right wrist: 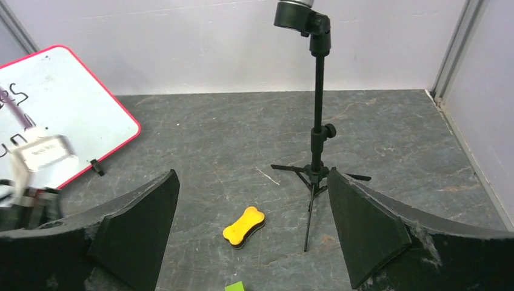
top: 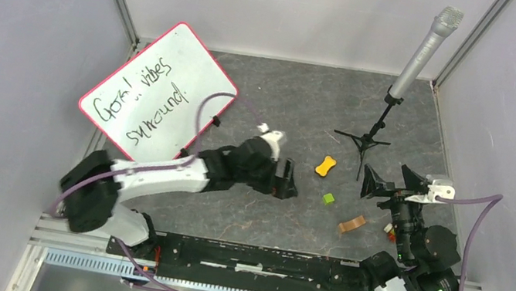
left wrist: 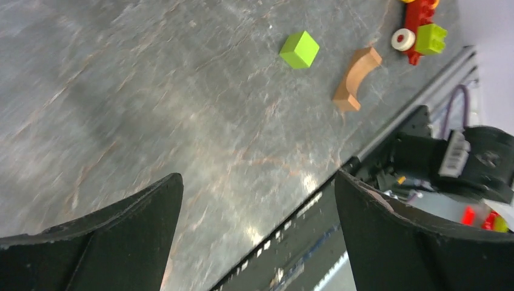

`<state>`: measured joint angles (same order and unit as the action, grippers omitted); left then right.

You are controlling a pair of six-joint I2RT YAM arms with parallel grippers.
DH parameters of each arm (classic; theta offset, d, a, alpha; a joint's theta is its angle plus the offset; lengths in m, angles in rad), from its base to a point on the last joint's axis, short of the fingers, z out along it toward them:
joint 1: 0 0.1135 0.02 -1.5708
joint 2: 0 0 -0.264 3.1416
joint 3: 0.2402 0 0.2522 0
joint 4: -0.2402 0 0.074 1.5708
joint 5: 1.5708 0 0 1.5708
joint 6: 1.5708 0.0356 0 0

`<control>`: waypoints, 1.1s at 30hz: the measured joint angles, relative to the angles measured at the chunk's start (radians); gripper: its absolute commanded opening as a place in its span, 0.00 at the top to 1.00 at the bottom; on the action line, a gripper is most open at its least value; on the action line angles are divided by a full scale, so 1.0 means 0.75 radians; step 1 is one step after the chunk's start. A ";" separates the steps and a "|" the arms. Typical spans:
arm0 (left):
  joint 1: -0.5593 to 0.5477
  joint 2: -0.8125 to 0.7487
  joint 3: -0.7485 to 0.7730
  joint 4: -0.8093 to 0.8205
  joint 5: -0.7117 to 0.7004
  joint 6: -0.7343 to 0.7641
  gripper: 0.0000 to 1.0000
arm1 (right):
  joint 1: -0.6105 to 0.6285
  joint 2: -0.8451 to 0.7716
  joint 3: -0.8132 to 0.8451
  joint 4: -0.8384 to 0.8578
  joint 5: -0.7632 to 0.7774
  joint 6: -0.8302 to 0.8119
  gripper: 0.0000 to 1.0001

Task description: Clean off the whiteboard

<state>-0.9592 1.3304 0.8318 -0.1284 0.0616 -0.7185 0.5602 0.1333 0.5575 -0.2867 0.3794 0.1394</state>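
Observation:
The whiteboard (top: 158, 91) lies at the back left, white with a red-pink rim and dark handwriting on it; its corner shows in the right wrist view (right wrist: 66, 109). A yellow bone-shaped eraser (top: 325, 165) lies on the grey table mid-right, ahead of my right gripper (right wrist: 252, 176) and between its open fingers' line of sight (right wrist: 243, 227). My left gripper (top: 286, 184) hovers open over the table's middle, right of the board and left of the eraser; nothing sits between its fingers (left wrist: 256, 182). My right gripper (top: 392, 184) is open and holds nothing.
A microphone on a black tripod stand (top: 408, 68) rises at the back right, just behind the eraser (right wrist: 317, 121). A green cube (top: 328, 198), a brown arch block (top: 352, 224) and a small red-and-yellow toy (left wrist: 421, 30) lie near the right arm. Walls close in on three sides.

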 measured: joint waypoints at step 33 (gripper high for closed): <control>-0.092 1.395 1.554 -0.596 -0.389 0.390 0.40 | -0.001 -0.086 0.002 -0.064 0.169 -0.023 0.02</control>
<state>-1.0283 2.3768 1.9972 -0.5755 -0.2302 -0.4259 0.5598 0.0685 0.5591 -0.3344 0.5060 0.1223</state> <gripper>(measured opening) 0.675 0.979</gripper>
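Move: The yellow sponge lies about 13 cm ahead of my left hand, 14 cm to its right and some 12 cm below. The green cube sits about 9 cm nearer me than the sponge and 2 cm to its right; the microphone stand's foot is some 9 cm beyond the sponge and 10 cm to its right, both down at table level. From my right hand, the sponge is about 12 cm ahead, 9 cm left and 28 cm below. I sweep my left hand right and forward, roughly 14 cm to the right, towards the sponge, then sink it over the sponge, ending about 10 cm lower. The wrist tips some 30 degrees so the fingers point more steeply down, and the wide-open fingers narrow to about two thirds, one each side of it. My right hand eases 3 cm right, turning slightly clockwise. ##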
